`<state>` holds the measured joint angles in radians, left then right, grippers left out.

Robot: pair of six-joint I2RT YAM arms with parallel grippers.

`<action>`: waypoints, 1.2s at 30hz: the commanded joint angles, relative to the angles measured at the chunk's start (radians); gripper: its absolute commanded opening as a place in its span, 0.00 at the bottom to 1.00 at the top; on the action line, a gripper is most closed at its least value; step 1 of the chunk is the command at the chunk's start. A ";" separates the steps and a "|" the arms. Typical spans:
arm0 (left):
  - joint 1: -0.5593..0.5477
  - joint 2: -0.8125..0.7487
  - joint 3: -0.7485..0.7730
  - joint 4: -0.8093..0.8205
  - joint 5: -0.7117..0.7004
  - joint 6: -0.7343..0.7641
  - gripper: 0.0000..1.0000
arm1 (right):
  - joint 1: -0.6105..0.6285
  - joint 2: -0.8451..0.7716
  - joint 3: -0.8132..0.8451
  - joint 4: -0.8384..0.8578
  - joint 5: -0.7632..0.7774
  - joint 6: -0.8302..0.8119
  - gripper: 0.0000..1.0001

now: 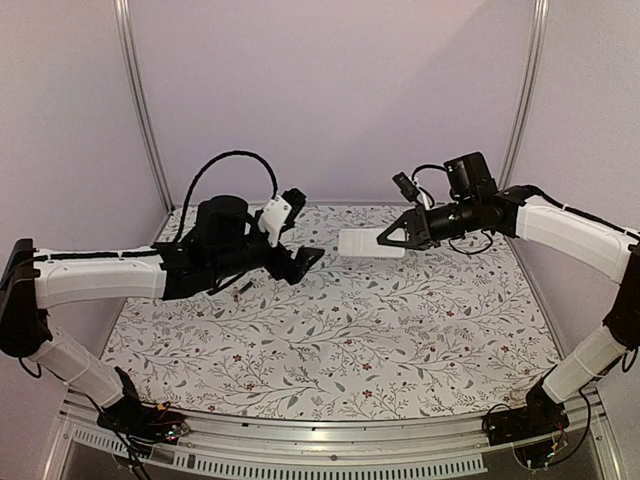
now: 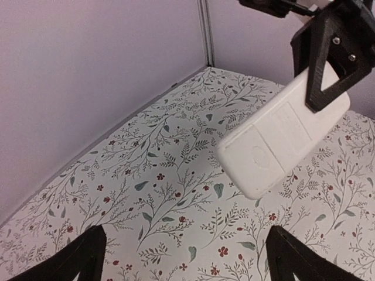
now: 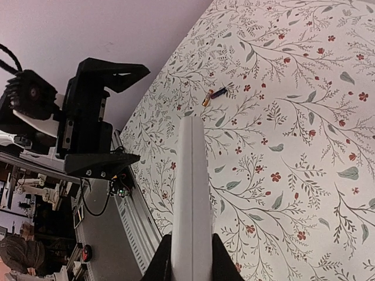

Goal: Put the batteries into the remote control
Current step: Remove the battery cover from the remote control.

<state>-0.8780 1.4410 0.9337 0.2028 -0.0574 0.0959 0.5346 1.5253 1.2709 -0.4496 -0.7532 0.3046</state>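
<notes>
My right gripper [image 1: 392, 238] is shut on the white remote control [image 1: 370, 243] and holds it in the air above the back of the table. In the left wrist view its plain white back [image 2: 281, 140] faces the camera, with the right fingers [image 2: 328, 64] clamped on its far end. In the right wrist view the remote [image 3: 192, 187] is edge-on between my fingers [image 3: 161, 266]. My left gripper [image 1: 303, 228] is open and empty, a little left of the remote's free end. Two small batteries, one dark and one orange-brown, lie on the cloth, near the left arm in the top view [image 1: 242, 286].
A floral cloth [image 1: 400, 340] covers the table. Pale walls and metal posts [image 1: 140, 100] close in the back and sides. A metal rail [image 1: 300, 440] runs along the near edge, with the arm bases at both corners.
</notes>
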 commanded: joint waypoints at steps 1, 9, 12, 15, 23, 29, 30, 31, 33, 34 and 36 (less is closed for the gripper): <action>0.055 0.031 0.062 -0.016 0.137 -0.260 0.92 | -0.008 -0.038 -0.037 0.193 -0.008 0.059 0.00; 0.129 0.096 0.073 0.168 0.476 -0.531 0.85 | -0.008 -0.028 -0.081 0.293 -0.051 0.084 0.00; 0.135 0.143 0.098 0.178 0.507 -0.581 0.74 | -0.008 -0.037 -0.100 0.331 -0.075 0.097 0.00; 0.136 0.185 0.130 0.170 0.519 -0.608 0.67 | -0.008 -0.040 -0.105 0.345 -0.093 0.109 0.00; 0.136 0.231 0.180 0.165 0.510 -0.646 0.55 | 0.006 -0.027 -0.100 0.354 -0.115 0.117 0.00; 0.139 0.261 0.210 0.137 0.502 -0.648 0.41 | 0.009 -0.028 -0.099 0.354 -0.119 0.110 0.00; 0.142 0.264 0.211 0.135 0.502 -0.650 0.39 | 0.009 -0.030 -0.097 0.354 -0.122 0.110 0.00; 0.146 0.265 0.210 0.135 0.504 -0.652 0.37 | 0.009 -0.031 -0.099 0.355 -0.123 0.110 0.00; 0.159 0.264 0.202 0.141 0.509 -0.662 0.34 | 0.009 -0.035 -0.100 0.355 -0.130 0.107 0.00; 0.168 0.261 0.192 0.152 0.514 -0.671 0.33 | 0.010 -0.039 -0.100 0.356 -0.134 0.107 0.00; 0.186 0.256 0.171 0.184 0.531 -0.691 0.31 | 0.010 -0.044 -0.100 0.357 -0.143 0.105 0.00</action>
<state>-0.7357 1.6852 1.1290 0.3599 0.4789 -0.5743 0.5358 1.5059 1.1736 -0.1158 -0.8528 0.4038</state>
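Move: The remote control, held by the right fingers near its right end, has its middle about 12 cm to the left hand's right and 3 cm ahead, near its height; its free end is only some 6 cm to the right. From the right hand that middle lies about 4 cm left, level fore and aft, and 2 cm lower. The loose batteries lie on the table about 15 cm to the left hand's left, 2 cm ahead and 22 cm below. Left fingers come to straddle the free left end of the remote control, one beside the cover face, closing from wide to about a third open while the hand goes some 5 cm right and a little forward and up. The left wrist turns about 45 degrees on the way. The right hand keeps its grip, lifting the remote about 3 cm with a slight leftward shift and roughly 10-degree tilt that raises the free end. ##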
